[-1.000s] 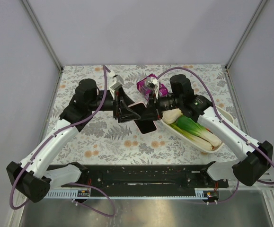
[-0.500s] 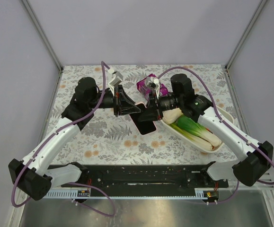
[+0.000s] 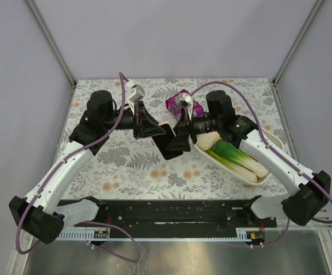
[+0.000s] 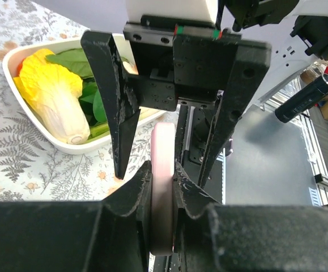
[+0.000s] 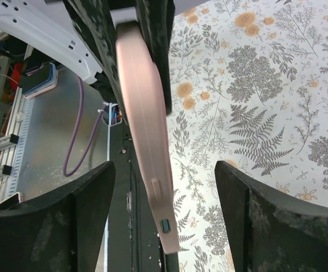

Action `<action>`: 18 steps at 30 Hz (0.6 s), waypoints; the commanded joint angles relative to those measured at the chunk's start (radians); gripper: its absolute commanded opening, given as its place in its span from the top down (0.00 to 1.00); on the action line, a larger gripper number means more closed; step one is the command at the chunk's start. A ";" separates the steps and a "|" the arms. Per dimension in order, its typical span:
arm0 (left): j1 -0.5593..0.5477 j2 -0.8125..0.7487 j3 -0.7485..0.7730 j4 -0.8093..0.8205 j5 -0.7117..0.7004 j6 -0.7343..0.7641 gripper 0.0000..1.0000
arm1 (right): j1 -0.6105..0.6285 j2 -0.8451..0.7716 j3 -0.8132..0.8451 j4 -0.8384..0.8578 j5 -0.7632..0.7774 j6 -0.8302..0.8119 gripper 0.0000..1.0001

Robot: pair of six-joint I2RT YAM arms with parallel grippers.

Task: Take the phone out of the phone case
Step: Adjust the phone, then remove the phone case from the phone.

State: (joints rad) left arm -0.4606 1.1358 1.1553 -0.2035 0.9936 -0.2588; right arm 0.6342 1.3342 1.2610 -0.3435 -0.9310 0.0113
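Observation:
The phone sits in a pink phone case (image 3: 167, 127) held edge-up in the air above the middle of the table, its dark face (image 3: 175, 147) toward the camera. My left gripper (image 3: 159, 131) is shut on the case; the left wrist view shows both fingers pressed on the pink edge (image 4: 162, 187) at the left gripper (image 4: 162, 170). My right gripper (image 3: 179, 136) faces it from the right, open. In the right wrist view the case (image 5: 144, 130) hangs between the spread fingers of the right gripper (image 5: 164, 165), touching neither.
A white tray (image 3: 256, 181) at the right holds a leek (image 3: 237, 156) and a pale vegetable; its rim shows as the tray (image 4: 56, 144) in the left wrist view. A purple packet (image 3: 177, 103) lies behind the grippers. A floral cloth covers the table.
The left gripper has closed on the pink case. The right gripper, shut on it before, has opened and let go. The left arm shifted slightly back and left.

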 commanded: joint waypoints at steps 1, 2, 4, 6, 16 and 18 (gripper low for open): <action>0.026 -0.044 0.121 -0.046 0.068 0.079 1.00 | -0.002 -0.027 -0.009 -0.057 0.029 -0.098 0.20; 0.030 -0.039 0.148 -0.094 0.080 0.110 1.00 | -0.001 -0.032 -0.020 -0.071 0.024 -0.134 0.20; 0.039 -0.025 0.197 -0.195 0.115 0.183 1.00 | -0.002 -0.043 -0.040 -0.109 0.018 -0.210 0.21; 0.042 -0.019 0.237 -0.291 0.132 0.251 1.00 | -0.002 -0.047 -0.051 -0.147 0.009 -0.266 0.22; 0.046 -0.024 0.273 -0.424 0.123 0.386 1.00 | -0.002 -0.036 -0.038 -0.206 -0.065 -0.341 0.52; 0.046 -0.022 0.270 -0.421 0.117 0.385 1.00 | -0.002 -0.040 -0.041 -0.206 -0.069 -0.346 0.52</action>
State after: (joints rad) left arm -0.4175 1.1320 1.3880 -0.6422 1.0691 0.0914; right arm 0.6338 1.3178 1.2072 -0.5480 -0.9630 -0.2939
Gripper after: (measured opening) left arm 0.177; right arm 0.486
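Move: The left hand still pinches the upper left part of the cased phone, whose middle is about 4 cm to its right, 2 cm back and 4 cm below. From the empty, wide-open right hand, which straddles the lower end, the phone's middle is some 4 cm left, 1 cm ahead and 3 cm above. On the table, roughly 27 cm below the right hand, the purple bag lies about 25 cm ahead and 4 cm right, the vegetable bin about 8 cm ahead and 30 cm right. Upward first, by about 3.5 cm, then sinking about 1 cm, the left hand draws the pinched phone left and back, 2 to 3 cm each way, and tilts about 10 degrees so that its lower end swings forward. The right hand drops away beneath the phone, mostly down, also back and right, and narrows its fingers to half open on nothing. ##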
